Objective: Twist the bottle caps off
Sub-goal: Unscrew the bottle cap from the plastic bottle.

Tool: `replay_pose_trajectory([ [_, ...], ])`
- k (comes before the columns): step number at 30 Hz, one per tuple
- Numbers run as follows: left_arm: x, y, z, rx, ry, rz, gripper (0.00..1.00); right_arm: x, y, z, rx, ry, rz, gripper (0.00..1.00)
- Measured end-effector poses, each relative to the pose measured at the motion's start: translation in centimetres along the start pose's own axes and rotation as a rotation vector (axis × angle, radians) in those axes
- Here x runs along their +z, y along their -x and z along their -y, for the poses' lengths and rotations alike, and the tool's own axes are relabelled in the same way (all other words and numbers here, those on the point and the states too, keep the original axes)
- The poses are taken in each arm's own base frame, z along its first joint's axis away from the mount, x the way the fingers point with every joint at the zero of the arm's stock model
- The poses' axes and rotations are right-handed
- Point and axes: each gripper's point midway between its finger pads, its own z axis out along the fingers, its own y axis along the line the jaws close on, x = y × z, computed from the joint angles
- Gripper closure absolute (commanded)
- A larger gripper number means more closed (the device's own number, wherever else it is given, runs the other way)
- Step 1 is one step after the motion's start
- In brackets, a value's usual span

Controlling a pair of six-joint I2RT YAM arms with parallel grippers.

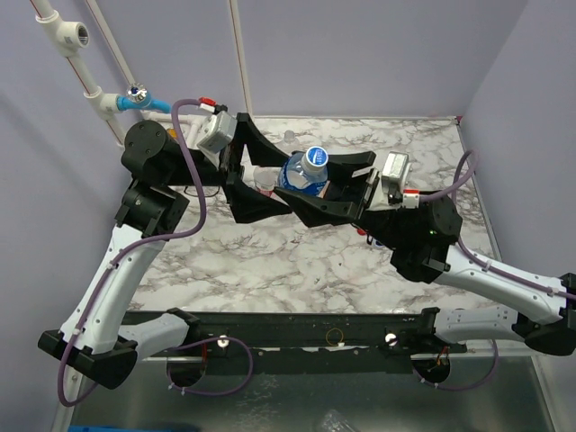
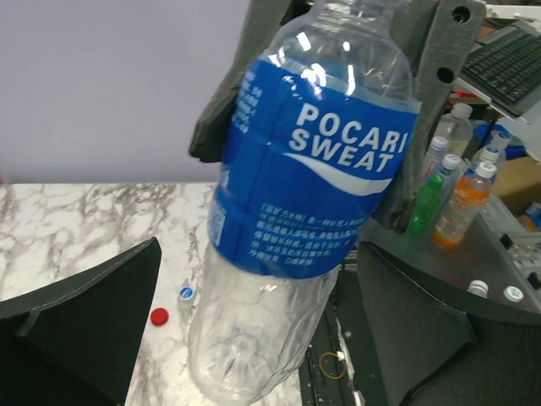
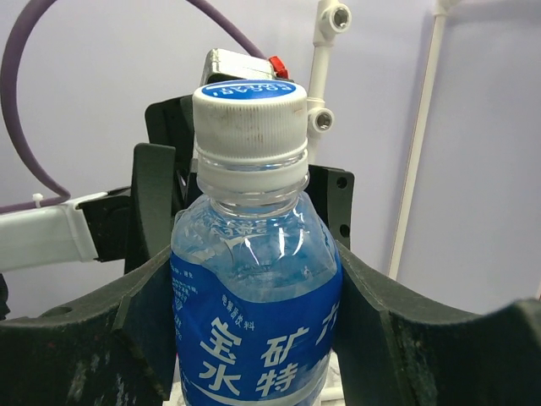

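A blue-labelled clear bottle [image 3: 254, 338] is held off the table, tilted, with my right gripper [image 3: 254, 355] shut on its label, one dark pad against each side. Its white cap with a blue top [image 3: 250, 110] is on the neck. From above, the cap [image 1: 315, 159] faces up at the table's middle back, on the bottle [image 1: 299, 176]. My left gripper [image 1: 277, 180] stands wide open around the bottle's lower end. In the left wrist view the clear base [image 2: 245, 338] hangs between the two fingers [image 2: 76, 330] without touching them.
A loose red cap [image 2: 159, 317] and a blue-and-white cap [image 2: 186, 293] lie on the marble table [image 1: 297, 261]. Several other bottles [image 2: 456, 194] stand on a grey shelf beyond the table. White pipes [image 1: 99, 90] run along the back left wall.
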Motion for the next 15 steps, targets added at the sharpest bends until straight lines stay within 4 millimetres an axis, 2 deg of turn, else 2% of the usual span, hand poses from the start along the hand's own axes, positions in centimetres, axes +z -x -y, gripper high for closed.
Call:
replay_pose_trajectory([
  [3,0.3,-0.2,0.9,-0.02,-0.044,-0.009,0.02,0.4,-0.3,0.1,0.003,-0.006,0.014,0.99],
  [4,0.3,-0.2,1.1,-0.024,-0.053,-0.011,0.05,0.6,-0.3,0.1,0.007,-0.01,0.02,0.99],
  [5,0.3,-0.3,1.3,-0.028,-0.061,-0.013,0.1,0.7,-0.3,0.2,0.01,-0.015,0.03,0.99],
  [9,0.4,-0.3,1.5,-0.035,-0.073,-0.015,0.42,1.3,-0.5,0.4,0.027,-0.036,0.061,1.0],
  [11,0.5,-0.3,1.3,-0.033,-0.07,-0.013,0.65,1.5,-0.6,0.4,0.034,-0.043,0.071,0.99],
  [12,0.5,-0.3,1.3,-0.033,-0.07,-0.013,0.7,1.6,-0.6,0.3,0.042,-0.042,0.077,1.0],
  [15,0.5,0.0,1.5,-0.019,-0.076,-0.006,0.71,1.7,-0.6,0.5,0.052,-0.055,0.083,0.99],
])
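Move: Between the left hand's wide-open fingers hangs the lower half of the plastic bottle, its middle about 4 cm to that hand's right, 3 cm higher and 1 cm back. The still-screwed cap is some 9 cm right, 11 cm above and 3 cm back of the left hand. The right hand already grips the bottle by its label, with the bottle's middle roughly 2 cm to its left, 3 cm below and level fore and aft. Shutting its fingers from fully open to under half, the left hand pinches the bottle's lower body just beneath the right fingers, having first eased back about 1.5 cm. The right hand keeps its hold on the label and carries the bottle about 1.5 cm left and 1 cm forward, rolling some 5 degrees so the bottle's bottom swings in towards the left hand. ##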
